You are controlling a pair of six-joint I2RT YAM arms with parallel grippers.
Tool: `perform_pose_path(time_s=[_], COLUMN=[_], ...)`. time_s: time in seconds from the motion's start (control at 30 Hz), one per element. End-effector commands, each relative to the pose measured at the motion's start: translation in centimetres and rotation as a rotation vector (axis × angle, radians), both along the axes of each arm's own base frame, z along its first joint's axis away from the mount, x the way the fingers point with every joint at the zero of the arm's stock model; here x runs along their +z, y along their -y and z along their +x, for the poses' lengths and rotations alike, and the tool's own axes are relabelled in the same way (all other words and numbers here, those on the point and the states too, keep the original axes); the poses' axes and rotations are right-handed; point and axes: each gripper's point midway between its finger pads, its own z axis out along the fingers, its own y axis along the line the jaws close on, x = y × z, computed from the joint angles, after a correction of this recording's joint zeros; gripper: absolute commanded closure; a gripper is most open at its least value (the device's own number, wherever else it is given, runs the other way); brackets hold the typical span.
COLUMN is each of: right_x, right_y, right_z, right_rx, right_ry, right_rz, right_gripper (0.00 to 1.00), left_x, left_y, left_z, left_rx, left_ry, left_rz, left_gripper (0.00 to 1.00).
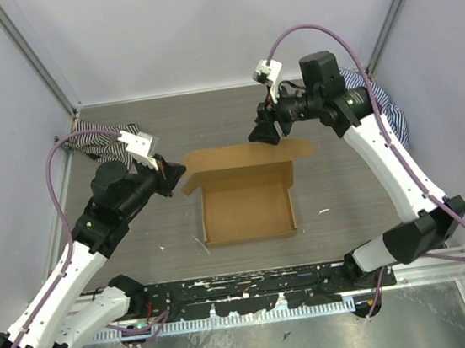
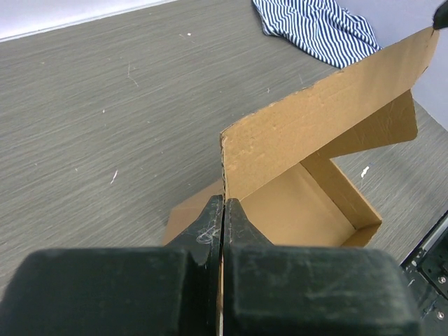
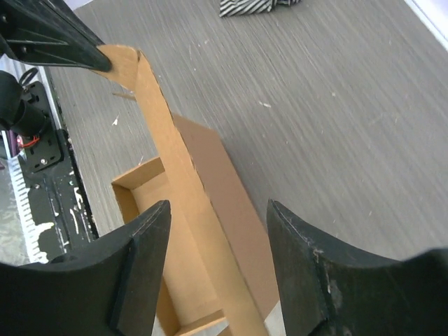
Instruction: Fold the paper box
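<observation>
The paper box (image 1: 247,210) is brown cardboard, a shallow tray with its side walls up, lying mid-table. Its lid panel (image 1: 243,156) stands raised along the far side. My left gripper (image 1: 175,178) is shut on the lid's left end; in the left wrist view the fingertips (image 2: 224,204) pinch the cardboard edge (image 2: 315,133). My right gripper (image 1: 265,132) hovers over the lid's right part with its jaws open. In the right wrist view the lid's top edge (image 3: 178,175) runs under the gap of that gripper (image 3: 218,210), touching neither finger.
One striped cloth (image 1: 93,140) lies at the back left corner and another (image 1: 387,108) at the back right behind the right arm. Grey walls and metal posts close in the table. A black rail (image 1: 255,286) runs along the near edge.
</observation>
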Motion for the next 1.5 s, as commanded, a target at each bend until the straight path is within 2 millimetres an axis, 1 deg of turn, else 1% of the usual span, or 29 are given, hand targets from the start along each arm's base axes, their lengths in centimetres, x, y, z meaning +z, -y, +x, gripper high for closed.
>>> perform_pose_path(time_s=[0.0,0.07,0.23,0.37,0.4,0.47,0.53,0.57,0.63,0.67,0.7,0.73,0.77,0.8,0.83,0.87,0.97,1.1,1.2,1.27,1.33,1.4,1.47], right_x=[1.0,-0.1,-2.9,-4.2,-4.5,-5.0,-5.0,-5.1,-5.2,-5.4,-5.5,-5.6,-5.7,-5.8,-5.8,-5.8,-5.7,-5.4,-5.4,-5.3,-5.5,-5.6,-5.8], right_y=[-1.6,-2.3,-3.7,-4.5,-4.6,-4.8,-4.9,-4.9,-4.9,-4.8,-4.8,-4.8,-4.8,-4.8,-4.8,-4.8,-4.7,-4.7,-4.7,-4.9,-4.9,-5.0,-5.0], right_z=[0.0,0.3,-0.4,-1.0,-1.1,-1.2,-1.2,-1.2,-0.9,-0.8,-0.8,-0.6,-0.5,-0.4,-0.2,0.0,0.2,0.7,0.9,1.2,1.5,1.5,1.7], right_rx=[0.152,0.168,0.217,0.244,0.248,0.249,0.249,0.25,0.229,0.223,0.219,0.209,0.202,0.199,0.189,0.182,0.174,0.15,0.143,0.136,0.129,0.13,0.128], right_ry=[0.075,0.057,0.01,-0.022,-0.03,-0.042,-0.049,-0.054,-0.057,-0.06,-0.061,-0.062,-0.059,-0.059,-0.058,-0.056,-0.049,-0.037,-0.039,-0.043,-0.055,-0.06,-0.064], right_rz=[-0.025,-0.053,-0.12,-0.14,-0.146,-0.156,-0.155,-0.155,-0.158,-0.162,-0.163,-0.165,-0.166,-0.168,-0.17,-0.171,-0.172,-0.177,-0.179,-0.178,-0.181,-0.181,-0.184], right_gripper=[0.38,0.38,0.41,0.46,0.49,0.59,0.77,0.85,0.94,0.96,0.96,0.97,0.97,0.98,0.98,0.99,0.99,0.99,0.99,0.99,0.99,0.99,0.99], left_x=[0.6,0.7,1.0,1.0,0.9,0.9,0.8,0.8,0.8,0.7,0.7,0.7,0.7,0.8,0.8,0.9,0.2,-2.5,-4.0,-5.7,-7.1,-7.9,-8.0], left_y=[0.5,0.5,0.6,0.7,0.7,0.7,0.7,0.7,0.5,0.4,0.2,0.0,-0.3,-0.6,-1.1,-1.6,-3.1,-4.5,-5.3,-6.7,-8.7,-9.5,-9.8], left_z=[0.2,0.3,0.5,0.7,0.7,0.7,0.8,0.8,0.8,0.8,0.8,0.8,0.8,0.8,0.9,0.9,1.1,1.2,2.0,2.7,3.5,4.3,5.0], left_rx=[-0.024,-0.023,-0.021,-0.021,-0.02,-0.02,-0.017,-0.012,-0.006,0.0,0.012,0.027,0.042,0.063,0.091,0.117,0.205,0.302,0.405,0.529,0.677,0.752,0.798], left_ry=[0.048,0.054,0.064,0.064,0.062,0.06,0.057,0.053,0.048,0.045,0.042,0.04,0.04,0.042,0.044,0.045,0.035,-0.04,-0.075,-0.106,-0.114,-0.096,-0.091], left_rz=[-0.014,-0.015,-0.019,-0.018,-0.017,-0.015,-0.015,-0.014,-0.014,-0.013,-0.016,-0.02,-0.022,-0.027,-0.033,-0.041,-0.046,-0.044,-0.106,-0.145,-0.184,-0.217,-0.225], left_gripper=[0.97,0.97,0.97,0.96,0.96,0.95,0.92,0.89,0.84,0.81,0.75,0.67,0.55,0.45,0.4,0.39,0.31,0.28,0.27,0.27,0.28,0.3,0.31])
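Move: The box's lid flap is held up at its left end by the shut left fingers, and its middle lies about 16 cm to that hand's right, some 2 cm ahead and roughly level. From the open right hand the same middle is about 5 cm left, 2 cm back and 5 cm below. The box tray stands under the flap, about 5 cm left of the right hand, 4 cm back and some 25 cm below. The lid flap is passed from one hand to the other: the right hand sinks and reaches left about 5 cm each way, brings its open fingers over the flap's middle and pinches it, then eases slightly forward with the grip kept. Only then does the left hand open, come off its end of the flap and swing away, down about 10 cm and left 8, turning some 35 degrees counter-clockwise. ##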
